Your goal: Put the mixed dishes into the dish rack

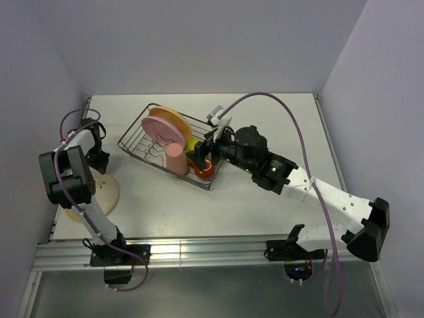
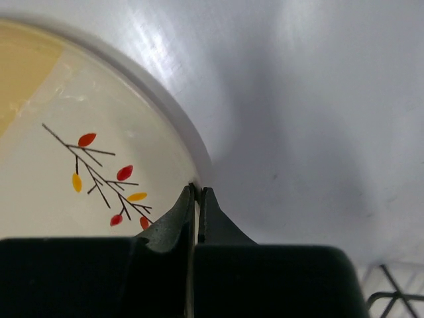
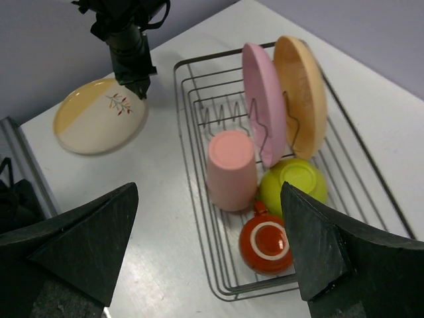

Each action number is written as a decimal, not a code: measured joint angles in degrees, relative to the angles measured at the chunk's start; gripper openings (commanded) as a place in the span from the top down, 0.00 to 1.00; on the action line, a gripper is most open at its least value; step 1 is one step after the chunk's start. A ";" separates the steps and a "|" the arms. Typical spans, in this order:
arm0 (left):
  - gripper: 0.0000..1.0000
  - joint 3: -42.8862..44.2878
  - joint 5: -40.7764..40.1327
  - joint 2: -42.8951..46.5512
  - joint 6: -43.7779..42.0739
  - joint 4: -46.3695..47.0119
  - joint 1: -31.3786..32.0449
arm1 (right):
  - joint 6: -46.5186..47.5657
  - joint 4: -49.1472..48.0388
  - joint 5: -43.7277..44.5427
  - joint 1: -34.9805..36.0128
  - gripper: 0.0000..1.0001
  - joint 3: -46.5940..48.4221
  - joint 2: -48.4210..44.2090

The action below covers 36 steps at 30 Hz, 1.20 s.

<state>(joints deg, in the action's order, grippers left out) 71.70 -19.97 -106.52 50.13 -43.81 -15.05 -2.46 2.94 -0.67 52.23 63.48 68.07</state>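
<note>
The pale cream plate (image 2: pixel 79 119) with a leaf sprig lies flat on the table at the left (image 1: pixel 109 192). My left gripper (image 2: pixel 197 190) is shut on its rim, also visible from the right wrist view (image 3: pixel 136 85). The dish rack (image 1: pixel 132 142) holds the pink plate (image 3: pixel 262 99) and the tan-orange plate (image 3: pixel 305 93) on edge. It also holds the upturned salmon-pink tumbler (image 3: pixel 230 169), the lime-green bowl (image 3: pixel 295 182) and the red mug (image 3: pixel 267 245). My right gripper (image 3: pixel 208 187) hangs open above the rack's near end (image 1: pixel 207 151), holding nothing.
The rack's wire rim (image 3: pixel 179 99) runs close beside the cream plate (image 3: pixel 99 119). A corner of the rack (image 2: pixel 391 291) shows at the left wrist view's lower right. Walls enclose the table on the left, back and right. A purple cable (image 1: pixel 278 99) arcs over the right arm.
</note>
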 measured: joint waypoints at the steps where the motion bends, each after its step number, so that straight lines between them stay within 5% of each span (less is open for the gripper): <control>1: 1.00 -0.81 0.24 0.79 -0.11 -0.04 -0.09 | -0.85 -0.07 -0.04 0.59 0.05 0.39 0.98; 15: 1.00 -8.28 5.66 19.98 -2.95 -3.80 -0.79 | -12.00 -2.03 -6.73 6.71 0.05 8.57 18.34; 36: 1.00 -13.00 14.08 35.95 -4.02 -5.29 -0.76 | -24.15 -20.15 -8.81 13.40 0.05 14.58 40.46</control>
<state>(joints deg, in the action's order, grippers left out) 58.70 -5.89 -70.57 46.11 -49.10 -15.81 -26.61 -17.21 -9.47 65.63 78.06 108.53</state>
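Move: The cream-and-yellow plate is already pinched at its far rim by the shut left fingers; its middle lies about 9 cm back and 3 cm left of that hand, 1 cm below. From the open right hand the same plate is roughly 50 cm left, 2 cm back and 31 cm lower. Nearer the right hand, about 27 cm below, stand the rack's pink cup, some 12 cm ahead and 15 cm left, and the red mug, 9 cm ahead and 3 cm left. The plate, still gripped by its rim, is first drawn back by the left hand, then raised about 11 cm while drifting back and right, fingers swinging forward so its near side dips. Meanwhile the right hand sweeps left some 20 cm and down over the table in front of the rack towards the plate, turning counter-clockwise and tipping its fingers down, jaws staying wide open and not yet touching the plate. ##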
